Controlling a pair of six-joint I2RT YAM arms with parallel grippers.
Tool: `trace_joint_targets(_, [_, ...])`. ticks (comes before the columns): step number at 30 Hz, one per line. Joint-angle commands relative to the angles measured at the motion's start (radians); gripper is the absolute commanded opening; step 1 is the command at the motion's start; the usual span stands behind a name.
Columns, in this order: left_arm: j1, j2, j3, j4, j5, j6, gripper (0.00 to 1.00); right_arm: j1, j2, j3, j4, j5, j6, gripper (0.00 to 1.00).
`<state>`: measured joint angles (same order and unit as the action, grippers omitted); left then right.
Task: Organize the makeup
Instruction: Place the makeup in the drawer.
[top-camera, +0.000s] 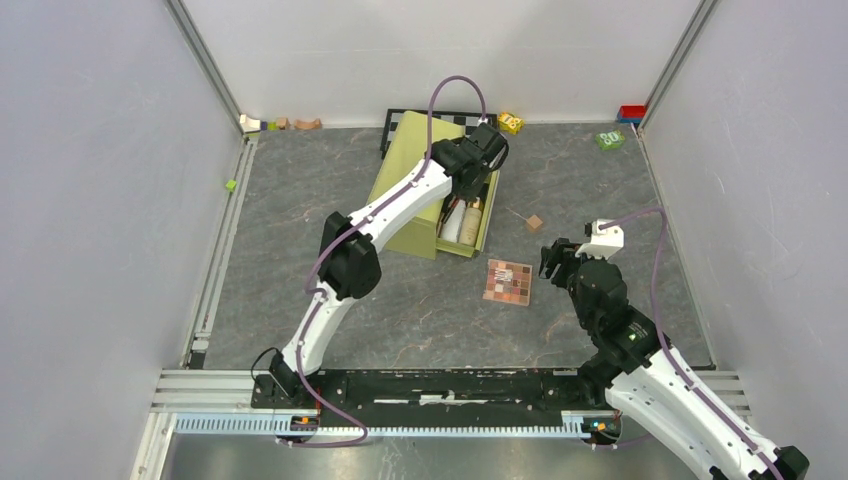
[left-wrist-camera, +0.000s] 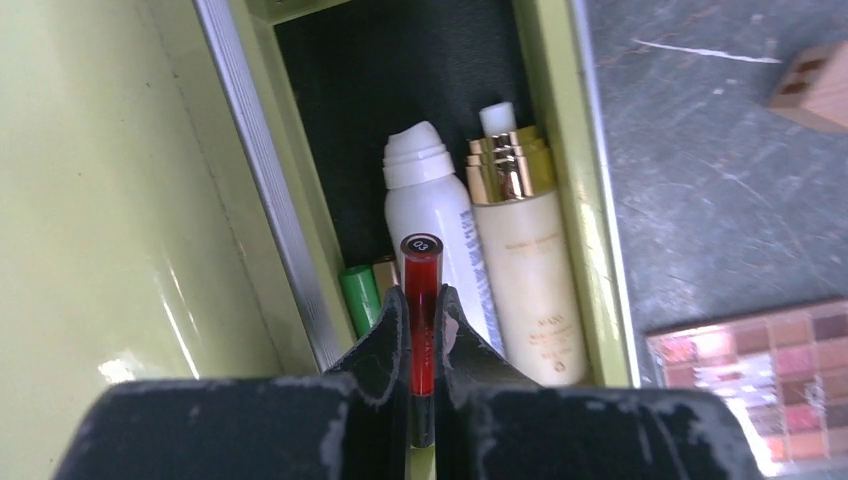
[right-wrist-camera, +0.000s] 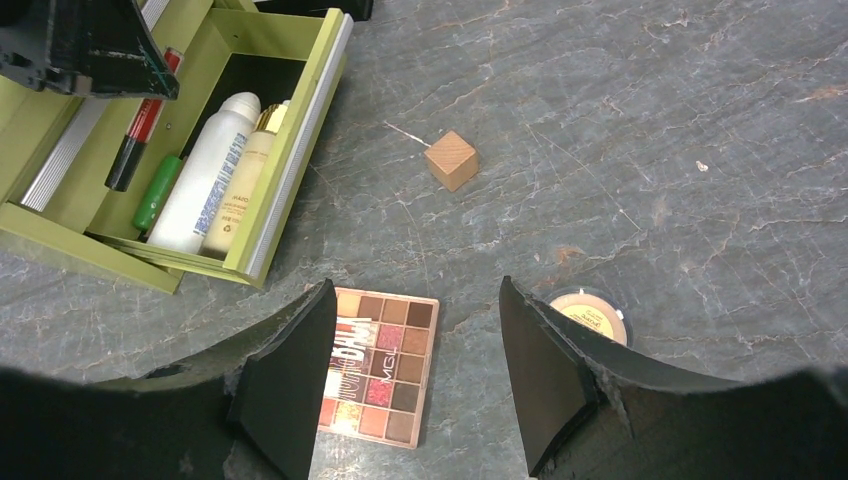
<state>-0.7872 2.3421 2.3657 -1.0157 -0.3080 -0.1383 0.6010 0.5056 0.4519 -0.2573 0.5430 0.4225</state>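
My left gripper (left-wrist-camera: 421, 296) is shut on the red lip gloss, holding it over the open drawer (right-wrist-camera: 292, 150) of the olive-green box (top-camera: 405, 195). In the drawer lie a white bottle (left-wrist-camera: 432, 210), a beige gold-capped bottle (left-wrist-camera: 528, 275) and a green tube (left-wrist-camera: 360, 296). The square eyeshadow palette (right-wrist-camera: 385, 365) lies flat on the table, partly under my right gripper (right-wrist-camera: 415, 385), which hangs open and empty above it. A round peach compact (right-wrist-camera: 592, 312) sits just right of the right finger.
A wooden cube (right-wrist-camera: 451, 159) lies on the table right of the drawer. A chequered board (top-camera: 398, 122) shows behind the box. Small toys, yellow (top-camera: 510, 122), green (top-camera: 609, 139) and red-blue (top-camera: 631, 112), lie along the back wall, and a tiny green cube (top-camera: 230, 185) by the left rail.
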Motion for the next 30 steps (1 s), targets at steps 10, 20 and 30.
trace_joint_targets(10, [-0.007, 0.078, 0.034, -0.053, -0.212, -0.049, 0.05, -0.002, -0.004, -0.008, 0.008, 0.028, 0.011, 0.68])
trace_joint_targets(20, [-0.009, 0.068, -0.008, -0.088, -0.246, -0.082, 0.31, -0.001, 0.001, -0.019, 0.022, 0.018, 0.015, 0.68])
trace_joint_targets(30, [-0.016, 0.029, 0.014, -0.087, -0.219, -0.085, 0.45, -0.001, 0.000, -0.028, 0.027, 0.015, 0.022, 0.68])
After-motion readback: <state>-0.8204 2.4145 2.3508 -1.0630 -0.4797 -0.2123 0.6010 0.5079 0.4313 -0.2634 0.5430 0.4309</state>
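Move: The lip gloss held by the left hand is bound for the slot along the drawer's left wall, about 3 cm to this hand's left, level fore-and-aft and some 5 cm below. The white bottle lies almost straight below, with the pump bottle about 4 cm to its right. The eyeshadow palette is roughly 12 cm back and 8 cm right, on the table. From the right hand the slot is about 15 cm ahead and 21 cm left, 9 cm below. Down by about 4 cm and slightly left, the left hand lowers the pinched red lip gloss into the open drawer beside the white bottle, rolling roughly 10 degrees so its left side rises. Halfway through the fingers start to part, while the hand goes on sinking, and they open to nearly half their range, letting go of the gloss. ##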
